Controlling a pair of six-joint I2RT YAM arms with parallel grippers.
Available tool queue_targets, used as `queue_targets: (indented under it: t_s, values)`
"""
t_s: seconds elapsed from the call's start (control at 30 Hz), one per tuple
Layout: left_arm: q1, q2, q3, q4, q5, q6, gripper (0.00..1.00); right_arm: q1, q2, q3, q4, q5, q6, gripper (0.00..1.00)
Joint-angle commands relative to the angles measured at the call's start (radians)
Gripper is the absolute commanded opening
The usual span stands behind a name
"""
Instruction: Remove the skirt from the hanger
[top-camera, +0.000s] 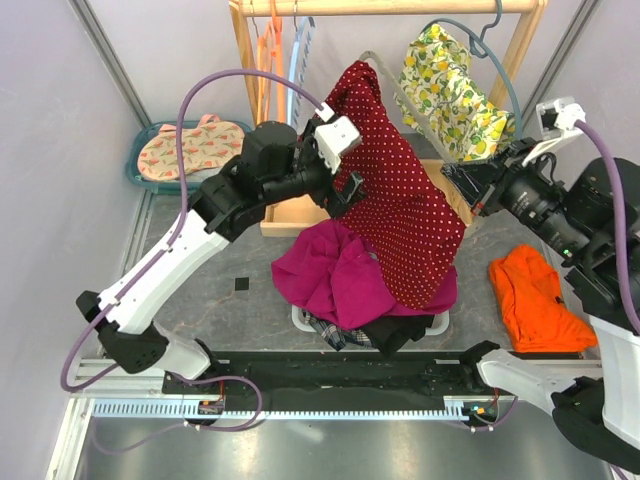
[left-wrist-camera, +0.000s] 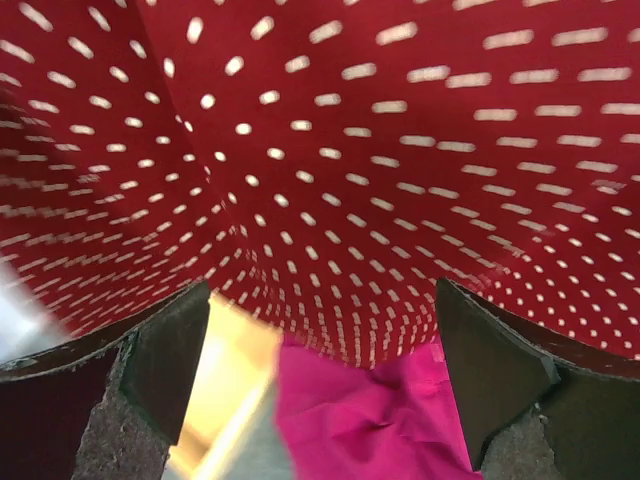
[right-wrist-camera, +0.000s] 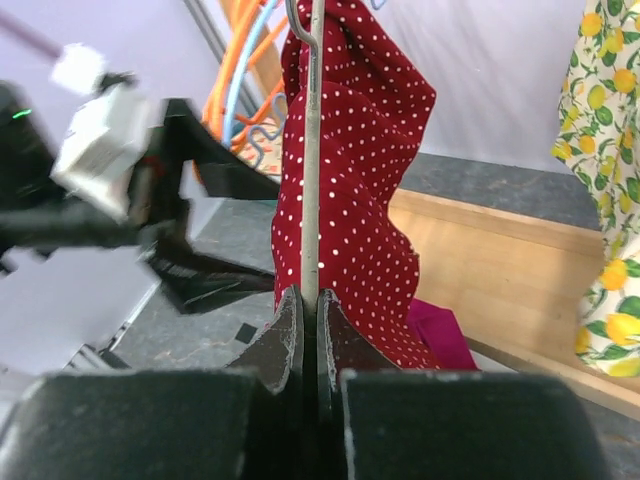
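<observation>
The skirt (top-camera: 405, 205) is dark red with white dots and drapes from a thin grey wire hanger (top-camera: 398, 92), its hem resting on the clothes pile. My right gripper (top-camera: 449, 174) is shut on the hanger's wire (right-wrist-camera: 311, 150), which runs up from between the jaws of the right gripper (right-wrist-camera: 309, 298), with the skirt (right-wrist-camera: 360, 170) hanging just behind it. My left gripper (top-camera: 343, 192) is open against the skirt's left side. In the left wrist view the skirt (left-wrist-camera: 330, 150) fills the frame above the left gripper (left-wrist-camera: 322, 292), and the skirt's edge is between the open fingertips.
A magenta garment (top-camera: 325, 272) tops a pile in a white basket (top-camera: 300, 318) under the skirt. An orange garment (top-camera: 535, 300) lies to the right. A lemon-print garment (top-camera: 450, 85) and spare hangers (top-camera: 275, 50) hang on the wooden rack (top-camera: 385, 7). A teal basket (top-camera: 140, 170) stands back left.
</observation>
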Motion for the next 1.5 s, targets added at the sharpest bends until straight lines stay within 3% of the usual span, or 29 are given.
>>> queue_targets:
  t_s: [0.0, 0.1, 0.13, 0.17, 0.2, 0.43, 0.67, 0.83, 1.0, 1.3, 1.47]
  values:
    - [0.042, 0.031, 0.052, 0.004, 0.299, -0.150, 0.99, 0.000, -0.013, 0.054, 0.032, -0.055, -0.003, 0.00]
    - [0.042, 0.045, 0.057, 0.001, 0.325, -0.146, 0.99, -0.001, -0.013, 0.054, 0.032, -0.065, -0.006, 0.00]
    - [0.042, 0.049, 0.061, -0.002, 0.331, -0.146, 0.84, -0.001, -0.013, 0.054, 0.037, -0.065, -0.006, 0.00]
    - [0.042, 0.051, 0.075, -0.004, 0.348, -0.141, 0.54, -0.001, -0.015, 0.051, 0.040, -0.065, -0.006, 0.00]
    - [0.042, 0.051, 0.080, -0.004, 0.345, -0.144, 0.02, -0.001, -0.013, 0.053, 0.042, -0.068, -0.008, 0.00]
    - [0.042, 0.009, 0.171, -0.045, 0.325, -0.139, 0.02, -0.001, -0.006, 0.046, 0.037, -0.051, -0.020, 0.00]
    - [0.042, 0.022, 0.534, -0.177, 0.339, -0.109, 0.02, -0.001, -0.010, -0.015, 0.037, 0.013, -0.048, 0.00]
    - [0.046, 0.003, 0.658, -0.241, 0.350, -0.083, 0.02, -0.003, -0.009, -0.044, 0.000, 0.121, -0.078, 0.00]
    - [0.046, -0.024, 0.618, -0.260, 0.402, -0.064, 0.02, -0.001, -0.009, -0.078, -0.001, 0.216, -0.083, 0.00]
    - [0.046, -0.110, 0.354, -0.223, 0.313, -0.034, 0.02, 0.000, -0.010, -0.109, 0.014, 0.271, -0.092, 0.00]
    - [0.046, -0.109, 0.449, -0.228, 0.210, -0.006, 0.02, -0.001, -0.006, -0.150, -0.006, 0.351, -0.108, 0.00]
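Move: The dotted red skirt hangs right in front of the open left fingers, its middle about 8 cm to the right, 2 cm ahead and 3 cm lower. The grey hanger's middle is some 13 cm right, 13 ahead and 11 above; the magenta pile is roughly 7 cm right, 6 back and 33 below. From the right hand, the skirt's middle is about 13 cm left, 2 ahead and 13 below. Left pinches the skirt, pulls some 20 cm up and back, then sinks; right, holding the hanger, sinks too. ##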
